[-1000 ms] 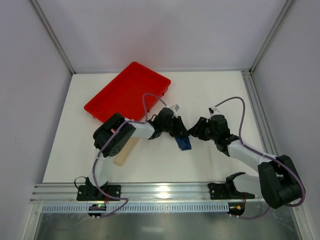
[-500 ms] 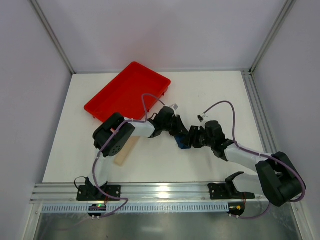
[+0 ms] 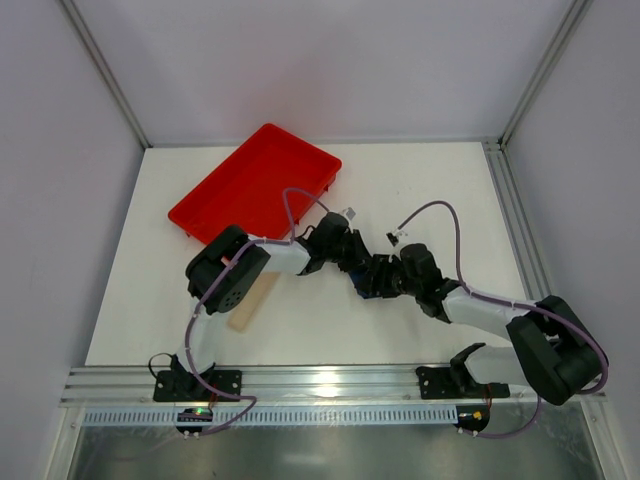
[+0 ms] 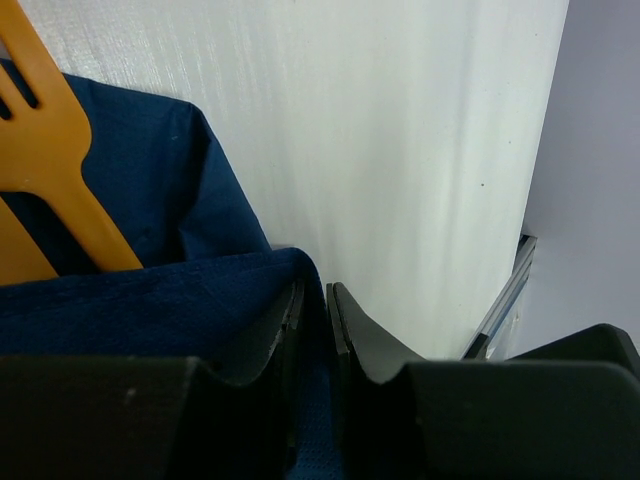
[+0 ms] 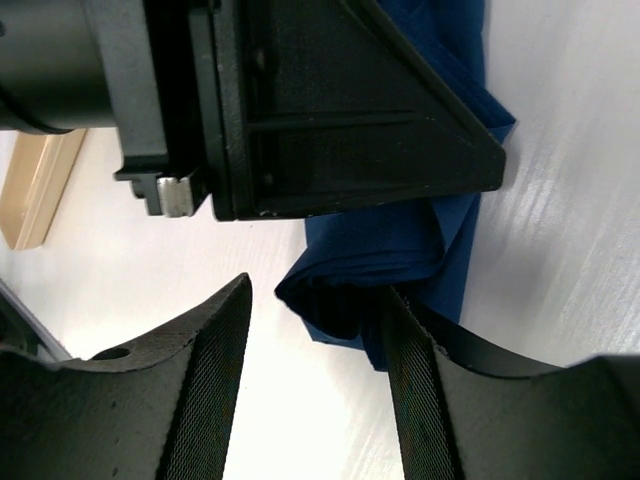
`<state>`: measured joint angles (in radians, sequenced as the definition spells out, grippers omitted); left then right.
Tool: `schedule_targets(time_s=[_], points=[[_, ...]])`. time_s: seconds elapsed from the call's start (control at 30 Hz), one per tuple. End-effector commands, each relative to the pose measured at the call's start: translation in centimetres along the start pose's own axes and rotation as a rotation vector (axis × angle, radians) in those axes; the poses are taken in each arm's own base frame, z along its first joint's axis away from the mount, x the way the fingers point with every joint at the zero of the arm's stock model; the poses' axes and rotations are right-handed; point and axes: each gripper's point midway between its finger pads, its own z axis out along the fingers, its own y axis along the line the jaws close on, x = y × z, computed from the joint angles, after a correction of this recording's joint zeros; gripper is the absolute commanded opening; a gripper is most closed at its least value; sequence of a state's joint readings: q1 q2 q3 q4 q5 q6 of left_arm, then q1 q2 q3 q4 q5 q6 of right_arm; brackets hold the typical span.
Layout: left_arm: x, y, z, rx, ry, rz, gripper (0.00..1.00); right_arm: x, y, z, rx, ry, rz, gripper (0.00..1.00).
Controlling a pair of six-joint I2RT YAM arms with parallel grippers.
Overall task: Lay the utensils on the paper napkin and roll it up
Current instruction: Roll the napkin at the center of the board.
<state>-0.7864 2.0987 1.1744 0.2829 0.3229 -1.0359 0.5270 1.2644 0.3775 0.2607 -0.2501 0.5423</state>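
Note:
In the left wrist view the navy paper napkin (image 4: 150,300) lies bunched in folds, and my left gripper (image 4: 312,290) is shut on one raised fold of it. An orange fork (image 4: 50,150) rests on the napkin at the upper left, with a second orange utensil (image 4: 15,250) beside it. In the right wrist view my right gripper (image 5: 315,340) is open, its fingers on either side of the napkin's folded end (image 5: 370,270). The right finger sits against the paper. From above, both grippers (image 3: 355,268) (image 3: 378,283) meet at mid-table and hide most of the napkin.
A red tray (image 3: 255,182) sits at the back left, clear of the arms. A pale beige strip (image 3: 250,305) lies near the left arm's elbow and also shows as a strip (image 5: 35,190) in the right wrist view. A metal rail (image 3: 320,385) runs along the near edge.
The right gripper has moved left up to the left gripper and the napkin, and its jaws have spread wider. The left gripper has stayed put, still shut on the fold.

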Motion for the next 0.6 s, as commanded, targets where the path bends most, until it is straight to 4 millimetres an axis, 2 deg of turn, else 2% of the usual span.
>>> schedule_targets(time_s=[0.0,0.17,0.27,0.3,0.33,0.5,0.57], points=[[-0.3,1.7,-0.2,-0.081,-0.006,-0.014,0.2,-2.6,-0.2,0.6,0.051,-0.092,-0.038,0.55],[-0.4,1.5,-0.3,-0.079,-0.006,-0.014,0.19,-2.9,-0.9,0.5,0.089,-0.131,0.004,0.46],[-0.4,1.5,-0.3,-0.084,-0.005,-0.017,0.19,-2.4,-1.3,0.4,0.1,-0.145,0.052,0.32],[-0.6,1.4,-0.3,-0.081,-0.008,-0.018,0.2,-1.8,-1.8,0.3,0.111,-0.139,0.068,0.24],[-0.8,1.3,-0.4,-0.08,-0.012,-0.019,0.2,-1.6,-1.9,0.3,0.115,-0.14,0.097,0.21],[-1.8,0.9,-0.6,-0.069,-0.024,-0.018,0.22,0.5,-3.1,0.5,0.148,-0.094,0.156,0.09],[-2.2,0.6,-0.8,-0.058,-0.028,-0.015,0.25,0.7,-3.2,0.6,0.143,-0.1,0.185,0.06]])
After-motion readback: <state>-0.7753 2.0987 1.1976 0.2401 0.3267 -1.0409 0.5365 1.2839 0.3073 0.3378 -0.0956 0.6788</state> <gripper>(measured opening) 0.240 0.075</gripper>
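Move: The napkin's folded near end lies right at the open right fingers, its middle about 1 cm ahead, 2 cm left and 2 cm below. The left fingertips, nipping the fold, are some 5 cm ahead and 4 cm left of the right hand. The fork's head is roughly 11 cm ahead and 3 cm left of the right hand. From the left hand, that near end lies about 4 cm back and 2 cm to the right, 1 cm lower. Close the right fingers from half open to nearly shut on the napkin's folded near end, nudging the hand forward a centimetre first, then easing it back slightly. Meanwhile sink about 2 cm and slide nearly as far right, turning some 10 degrees clockwise. Keep the left gripper practically in place, still holding the fold. ##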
